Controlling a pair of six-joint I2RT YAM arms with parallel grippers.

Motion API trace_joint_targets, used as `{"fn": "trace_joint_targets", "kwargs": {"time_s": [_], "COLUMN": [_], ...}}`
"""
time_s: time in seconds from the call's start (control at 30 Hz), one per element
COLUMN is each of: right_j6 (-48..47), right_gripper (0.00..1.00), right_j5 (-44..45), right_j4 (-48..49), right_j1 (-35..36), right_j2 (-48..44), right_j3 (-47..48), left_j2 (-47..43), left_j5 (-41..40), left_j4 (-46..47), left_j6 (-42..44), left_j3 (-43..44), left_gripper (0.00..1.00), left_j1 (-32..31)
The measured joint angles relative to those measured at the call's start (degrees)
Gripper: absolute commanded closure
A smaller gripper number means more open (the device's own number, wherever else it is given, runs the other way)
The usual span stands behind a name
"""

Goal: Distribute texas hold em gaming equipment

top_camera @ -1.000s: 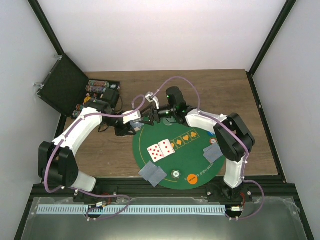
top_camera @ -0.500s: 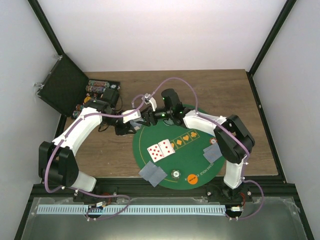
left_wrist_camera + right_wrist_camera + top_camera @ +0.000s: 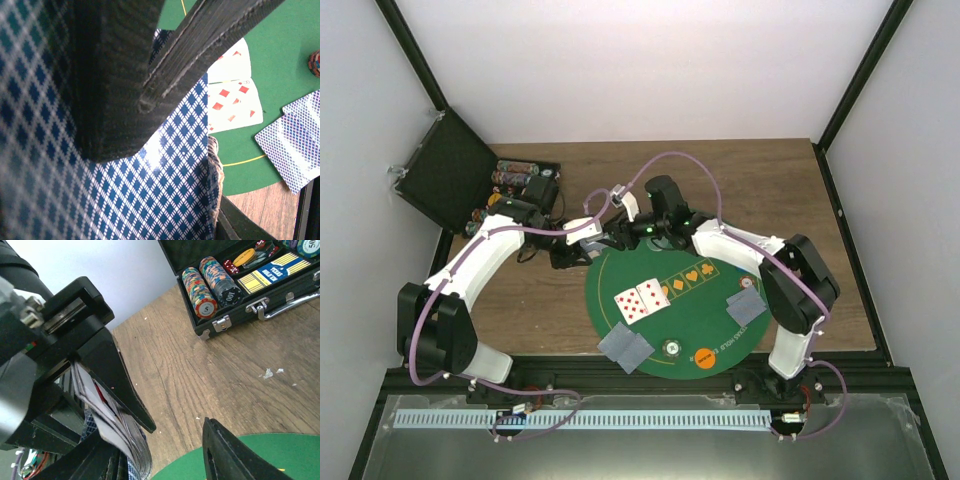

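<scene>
My left gripper is shut on a deck of playing cards with blue-diamond backs, held just off the far left rim of the green mat. My right gripper meets it from the right. One of its fingers lies against the deck. Its jaws are apart, with the deck's edge, wood and some green mat between them. Two face-up red-pip cards lie on the mat. Face-down cards lie at its near left and right. A pale token and an orange token sit near the mat's front edge.
An open black case stands at the back left, its lid raised toward the wall. It holds stacked chips, dice and a boxed deck. Brown wooden table surrounds the mat.
The right gripper has stayed beside the deck in the left gripper, and its jaws have narrowed. The left arm has stayed put.
</scene>
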Motion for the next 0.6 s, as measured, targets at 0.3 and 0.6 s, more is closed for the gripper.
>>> {"fn": "trace_joint_targets", "kwargs": {"time_s": [0.3,0.6], "right_j6": [-1.8,-3.1], "right_gripper": [0.68,0.86], "right_j5": [0.2,1.2], "right_j4": [-2.6,-5.6], "right_j1": [0.0,-0.3], "right_j2": [-1.1,-2.8], "right_j3": [0.0,0.1], "left_j2": [0.3,0.3], "left_j5": [-0.2,-0.9], "left_j4": [0.2,0.2], "left_j6": [0.0,0.0], "left_j3": [-0.2,-0.5], "left_gripper": [0.66,0.66], "left_j1": [0.0,0.0]}}
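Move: The deck, pinched in the left hand, has its middle about 3 cm to the right hand's left, some 2 cm back and 2 cm lower, so its free end lies between the right fingers. From the left hand the deck sits about 2 cm to the right, 1 cm ahead. The face-up diamonds lie 10 cm back and 8 cm right of the right hand, 18 cm below; the near face-down pair 23 cm back, 3 cm right, equally low. The left hand keeps its grip on the deck, sinking barely half a centimetre, while the right fingers, reaching in from the right with one over the blue back, close around the deck's free end from about half open to a fifth. Meanwhile the right hand eases about 1 cm to the right, rising slightly, with hardly any turn of the wrist. Whether both fingers bear on the cards yet can't be made out. ##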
